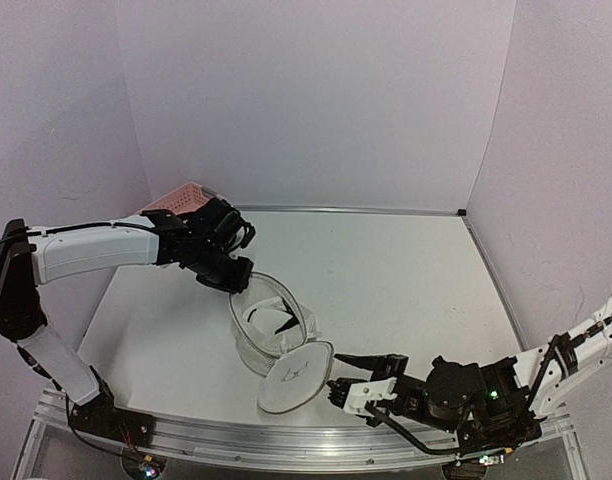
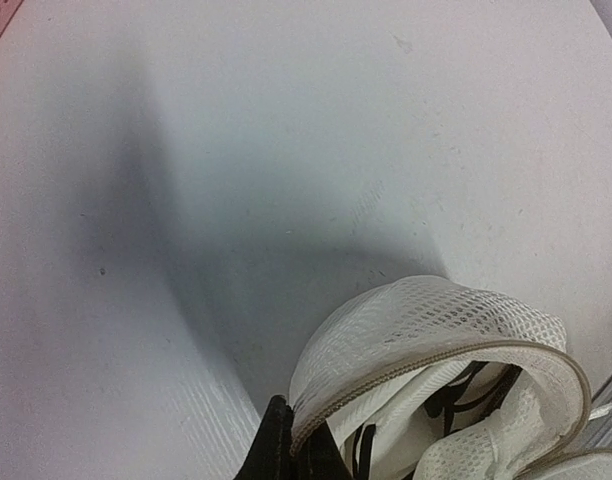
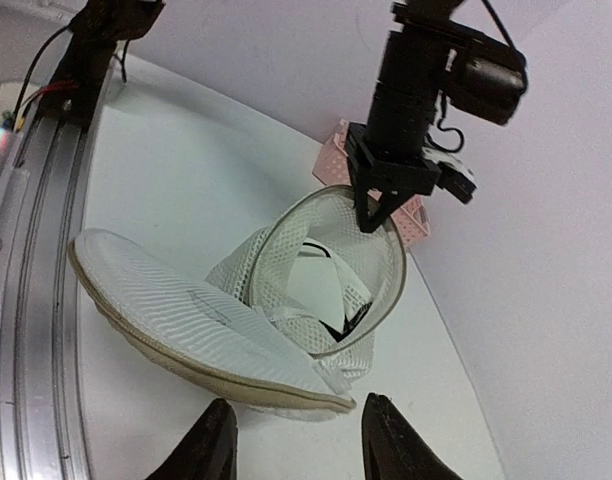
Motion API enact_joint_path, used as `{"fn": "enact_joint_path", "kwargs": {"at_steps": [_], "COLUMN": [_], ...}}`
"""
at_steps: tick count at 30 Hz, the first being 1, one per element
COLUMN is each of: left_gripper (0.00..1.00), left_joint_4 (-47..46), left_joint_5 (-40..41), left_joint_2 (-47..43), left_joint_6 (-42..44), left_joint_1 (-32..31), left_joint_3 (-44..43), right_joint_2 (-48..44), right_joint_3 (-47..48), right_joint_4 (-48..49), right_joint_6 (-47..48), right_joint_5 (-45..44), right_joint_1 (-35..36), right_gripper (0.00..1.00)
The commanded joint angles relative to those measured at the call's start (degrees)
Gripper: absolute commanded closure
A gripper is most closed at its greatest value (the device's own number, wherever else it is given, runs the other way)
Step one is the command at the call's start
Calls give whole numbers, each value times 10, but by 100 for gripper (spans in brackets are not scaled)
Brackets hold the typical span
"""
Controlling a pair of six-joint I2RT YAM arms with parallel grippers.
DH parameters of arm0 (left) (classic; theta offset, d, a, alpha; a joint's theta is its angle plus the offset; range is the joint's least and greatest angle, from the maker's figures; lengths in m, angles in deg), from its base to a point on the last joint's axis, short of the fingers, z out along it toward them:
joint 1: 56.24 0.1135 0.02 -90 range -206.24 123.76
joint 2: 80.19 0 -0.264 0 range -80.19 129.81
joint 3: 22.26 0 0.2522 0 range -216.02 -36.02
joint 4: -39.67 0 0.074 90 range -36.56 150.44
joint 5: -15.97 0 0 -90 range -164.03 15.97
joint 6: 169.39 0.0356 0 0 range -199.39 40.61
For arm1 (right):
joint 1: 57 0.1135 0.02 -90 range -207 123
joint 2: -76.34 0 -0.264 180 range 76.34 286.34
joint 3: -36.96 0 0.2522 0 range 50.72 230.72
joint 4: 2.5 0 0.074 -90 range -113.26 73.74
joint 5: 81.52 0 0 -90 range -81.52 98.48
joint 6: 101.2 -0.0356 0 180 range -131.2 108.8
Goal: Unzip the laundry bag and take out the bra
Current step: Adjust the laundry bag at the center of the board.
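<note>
The laundry bag (image 1: pixel 248 338) stands unzipped mid-table, its round mesh lid (image 1: pixel 294 375) flopped down toward the near edge. Inside the open mouth lies the bra (image 1: pixel 276 322), white with dark straps, which also shows in the left wrist view (image 2: pixel 456 400) and the right wrist view (image 3: pixel 316 290). My left gripper (image 1: pixel 236 280) is shut on the far zip rim of the bag (image 2: pixel 426 350), which is pinched between its black fingertips (image 2: pixel 278 440). My right gripper (image 1: pixel 336 378) stands open just short of the lid's edge (image 3: pixel 176 310). Nothing lies between its fingers (image 3: pixel 211 445).
A pink slotted basket (image 1: pixel 181 197) sits at the back left corner behind the left arm, and shows beside the left gripper (image 3: pixel 374 215) in the right wrist view. Walls close in the table on three sides. A metal rail (image 1: pixel 286 440) runs along the near edge.
</note>
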Motion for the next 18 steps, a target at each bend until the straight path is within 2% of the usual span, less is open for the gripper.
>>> {"fn": "enact_joint_path", "kwargs": {"at_steps": [1,7,12,18], "left_gripper": [100,100,100,100], "left_joint_4": [-3,-5,-8,-10], "left_joint_5": [42,58,27,-24], "left_joint_2": [-16,-32,-47,-57], "left_joint_6": [-22,-41,-52,-47], "left_joint_1": [22,33,32,20], "left_joint_3": [-13,6,22,39], "right_joint_2": [-44,-68,-45,13], "right_joint_3": [-2,-6,64,181], "right_joint_4": [-42,-97,-170,-254], "right_joint_6": [-126,-238,-351,-425], "right_joint_5": [-45,-86,-74,57], "right_joint_1": [3,2,-12,-75], "right_gripper": [54,47,34,32]}}
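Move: My left hand still pinches the bag's upper rim; the laundry bag's middle lies about 11 cm back, 7 to the right and 8 below it. The round lid is some 5 cm below my right hand, 8 to its left and about level fore and aft, with the bag's middle 12 left, 9 ahead and 12 down. From my right hand the bra in the open mouth is about 13 cm ahead, 11 left and 10 below. Keeping its shut grip on the rim, my left hand tugs the bag about 3 cm to the left, swinging forward 2 cm on the way and easing back. My right hand draws right about 3 cm off the lid, then comes partly back left, working some 3 cm forward throughout; its wrist tips down and turns clockwise, some 30 degrees in all, while the already parted fingers open wider. ##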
